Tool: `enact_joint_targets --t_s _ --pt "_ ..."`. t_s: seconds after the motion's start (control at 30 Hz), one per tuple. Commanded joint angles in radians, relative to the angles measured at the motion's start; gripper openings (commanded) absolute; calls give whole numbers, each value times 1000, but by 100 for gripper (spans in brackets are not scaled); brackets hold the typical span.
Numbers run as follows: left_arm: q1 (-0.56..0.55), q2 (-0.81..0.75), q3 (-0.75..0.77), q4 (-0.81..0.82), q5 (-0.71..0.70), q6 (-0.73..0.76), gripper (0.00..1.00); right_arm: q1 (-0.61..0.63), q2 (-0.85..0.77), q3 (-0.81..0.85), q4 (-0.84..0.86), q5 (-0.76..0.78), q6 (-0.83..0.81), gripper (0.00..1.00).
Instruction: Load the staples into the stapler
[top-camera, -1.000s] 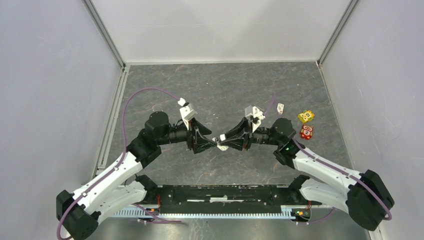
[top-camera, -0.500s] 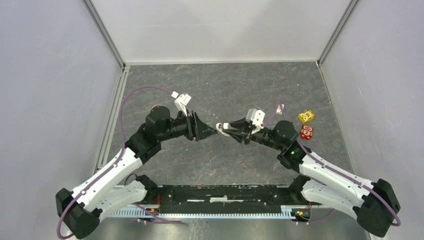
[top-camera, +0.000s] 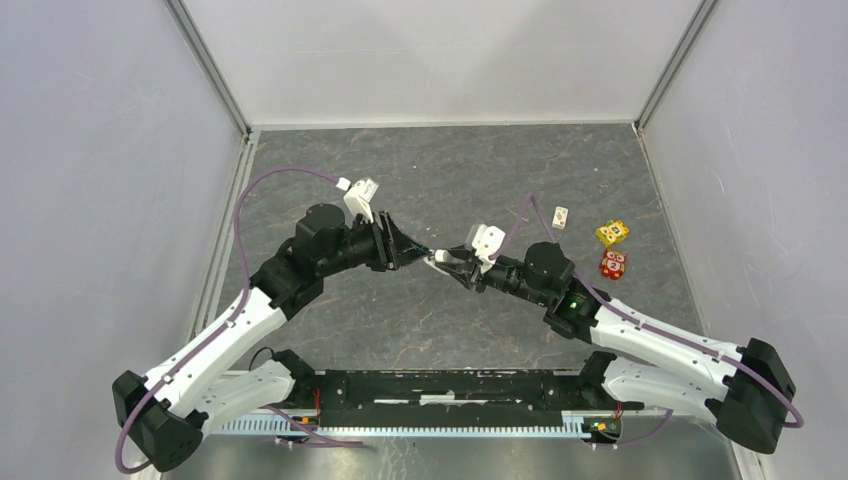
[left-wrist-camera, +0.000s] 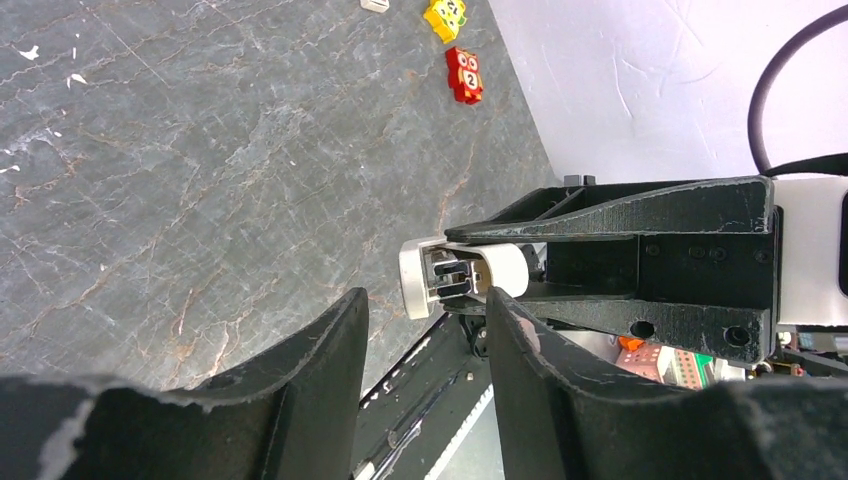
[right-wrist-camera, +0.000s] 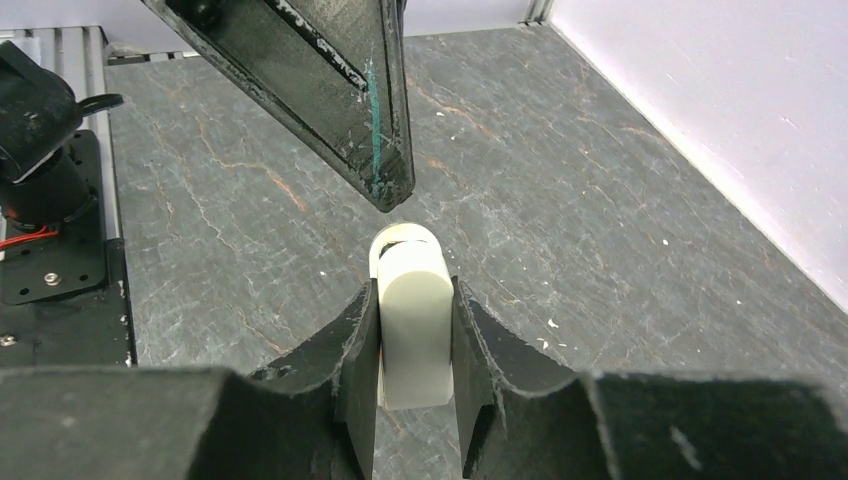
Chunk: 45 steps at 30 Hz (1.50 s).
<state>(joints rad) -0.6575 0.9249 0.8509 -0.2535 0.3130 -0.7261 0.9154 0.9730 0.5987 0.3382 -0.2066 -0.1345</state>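
Note:
A small white stapler (right-wrist-camera: 413, 310) is held off the table by my right gripper (right-wrist-camera: 413, 290), which is shut on its sides. Its front end with a metal slot (left-wrist-camera: 440, 275) points at my left gripper (left-wrist-camera: 425, 305), which is open with nothing between its fingers. From above, the left gripper (top-camera: 420, 252) stands tip to tip with the stapler (top-camera: 438, 258) at mid table. The staples themselves do not show. Their small whitish box (top-camera: 561, 214) lies at the back right, far from both grippers, and shows at the left wrist view's top edge as the box (left-wrist-camera: 375, 5).
A yellow cartoon-face cube (top-camera: 612, 232) and a red one (top-camera: 613, 264) sit near the right wall, beside the box. The black base rail (top-camera: 450, 390) runs along the near edge. Grey walls close in the stone-patterned table (top-camera: 440, 170).
Both grippers have moved away from the near edge, the stapler going with the right one. The left jaws have narrowed. The right grip is unchanged.

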Motion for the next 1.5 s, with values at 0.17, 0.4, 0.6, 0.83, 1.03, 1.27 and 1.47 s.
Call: enact_joint_targets --t_s 0.17,0.4,0.6,0.83,1.03,1.27,1.47 --pt "2 51 -16 64 8 -45 45 9 27 49 59 68 -4 0" --pt "2 78 -39 66 -12 -47 44 12 21 31 88 66 7 0" --pt "2 102 -43 95 -17 -45 44 11 29 21 103 36 10 0" --pt "2 107 -90 199 28 -57 44 11 42 1 125 15 18 0" --pt "8 93 -108 208 16 -56 28 11 30 -24 151 10 31 0" --pt "53 158 -99 101 2 -79 25 11 -30 -102 296 8 73 0" --pt "56 179 -147 166 27 -119 27 11 -66 -176 443 25 107 0"
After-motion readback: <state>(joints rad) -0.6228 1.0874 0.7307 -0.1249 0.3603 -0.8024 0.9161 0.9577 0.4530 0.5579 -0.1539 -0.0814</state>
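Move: The stapler, its jaws gaping, is held in the right hand's fingers, its middle about 1 cm ahead and 3 cm left of that hand and level with it. From the left hand the same stapler lies some 3 cm to the right, 2 cm back and about 5 cm below. Its neighbours are down on the table, roughly 24 cm under the left hand: the small white box about 22 cm ahead and 33 cm right, the red owl 11 cm ahead and 44 cm right. The stapler stays gripped in the right hand, sinking only a centimetre or so, while the left fingers come down to its open front end: about 7.5 cm down in two stages with a short pause between, edging slightly forward. The left fingers narrow from half open to about a quarter, and the wrist tips down some 10 degrees late on. Whether they touch the stapler can't be made out. ##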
